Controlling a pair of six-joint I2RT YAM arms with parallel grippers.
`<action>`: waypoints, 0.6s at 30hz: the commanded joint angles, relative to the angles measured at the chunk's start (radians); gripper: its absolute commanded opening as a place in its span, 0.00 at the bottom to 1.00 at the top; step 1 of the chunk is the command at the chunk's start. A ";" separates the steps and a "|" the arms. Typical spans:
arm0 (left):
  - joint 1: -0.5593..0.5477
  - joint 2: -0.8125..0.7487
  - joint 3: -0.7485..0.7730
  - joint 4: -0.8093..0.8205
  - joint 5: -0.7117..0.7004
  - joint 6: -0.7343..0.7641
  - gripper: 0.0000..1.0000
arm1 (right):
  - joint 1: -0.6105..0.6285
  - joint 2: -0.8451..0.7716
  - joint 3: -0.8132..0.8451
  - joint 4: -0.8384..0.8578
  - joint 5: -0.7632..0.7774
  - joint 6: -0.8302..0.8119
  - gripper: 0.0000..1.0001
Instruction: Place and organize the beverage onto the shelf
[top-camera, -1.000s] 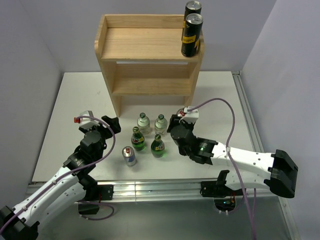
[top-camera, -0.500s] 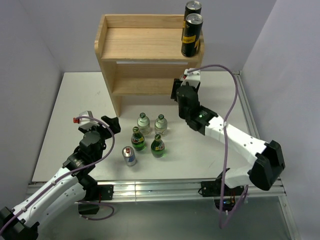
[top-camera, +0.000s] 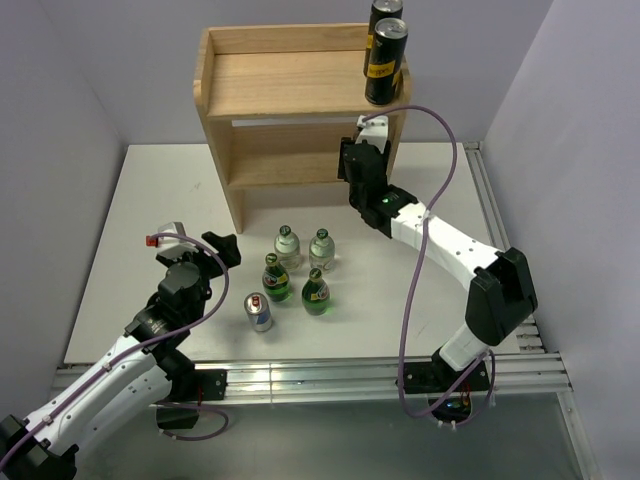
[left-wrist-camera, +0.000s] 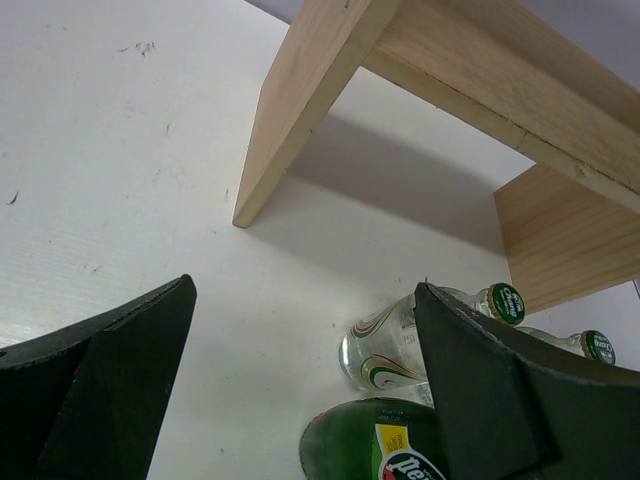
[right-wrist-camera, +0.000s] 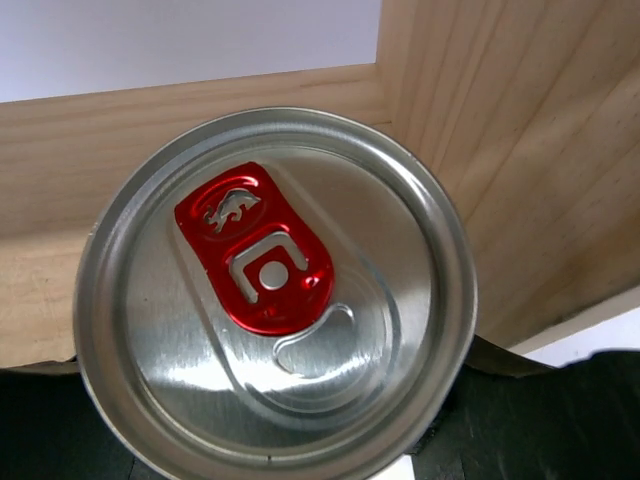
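The light-wood shelf (top-camera: 290, 90) stands at the back of the table, with two black cans (top-camera: 385, 62) on the right of its top tier. My right gripper (top-camera: 358, 165) is at the right end of the lower tier and is shut on a silver can with a red tab (right-wrist-camera: 275, 300). Shelf wood (right-wrist-camera: 520, 150) shows behind and to the right of that can. Two clear bottles (top-camera: 287, 247), two green bottles (top-camera: 275, 279) and another silver can (top-camera: 259, 312) stand on the table. My left gripper (top-camera: 215, 250) is open and empty, left of the bottles.
In the left wrist view a clear bottle (left-wrist-camera: 385, 350) and a green bottle (left-wrist-camera: 370, 445) lie just ahead of the open fingers (left-wrist-camera: 120, 370). The shelf's left side panel (left-wrist-camera: 300, 100) is beyond them. Grey walls close in on both sides of the white table (top-camera: 150, 200).
My right arm has swung up from beside the bottles to the shelf's lower tier, carrying the silver can. The left arm has stayed in place.
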 joint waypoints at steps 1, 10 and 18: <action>-0.005 -0.006 0.007 0.014 0.004 0.018 0.98 | -0.026 0.016 0.111 0.087 -0.008 -0.040 0.00; -0.005 -0.009 0.005 0.014 0.007 0.016 0.98 | -0.026 0.038 0.099 0.117 0.073 -0.032 0.08; -0.003 -0.018 0.004 0.012 0.004 0.013 0.98 | -0.028 0.044 0.070 0.143 0.100 -0.027 0.85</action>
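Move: The right hand holds the can upright just over its spot at the right end of the shelf's middle board, which lies about 2 cm ahead, 1 cm right and 8 cm below. The shelf's right side panel stands level with it, some 6 cm right. The front black can on the top board is roughly 4 cm ahead, 3 cm right and 22 cm up. From the left hand the spot lies about 20 cm ahead and 34 cm right, at its height. Forward in a short, slowing push of about 1.5 cm, the right hand carries the can deeper over the middle board, drifting some 1 cm right towards the side panel and turning slightly clockwise, by less than 5 degrees. Then, almost stopped, its fingers open and let go of the can. ##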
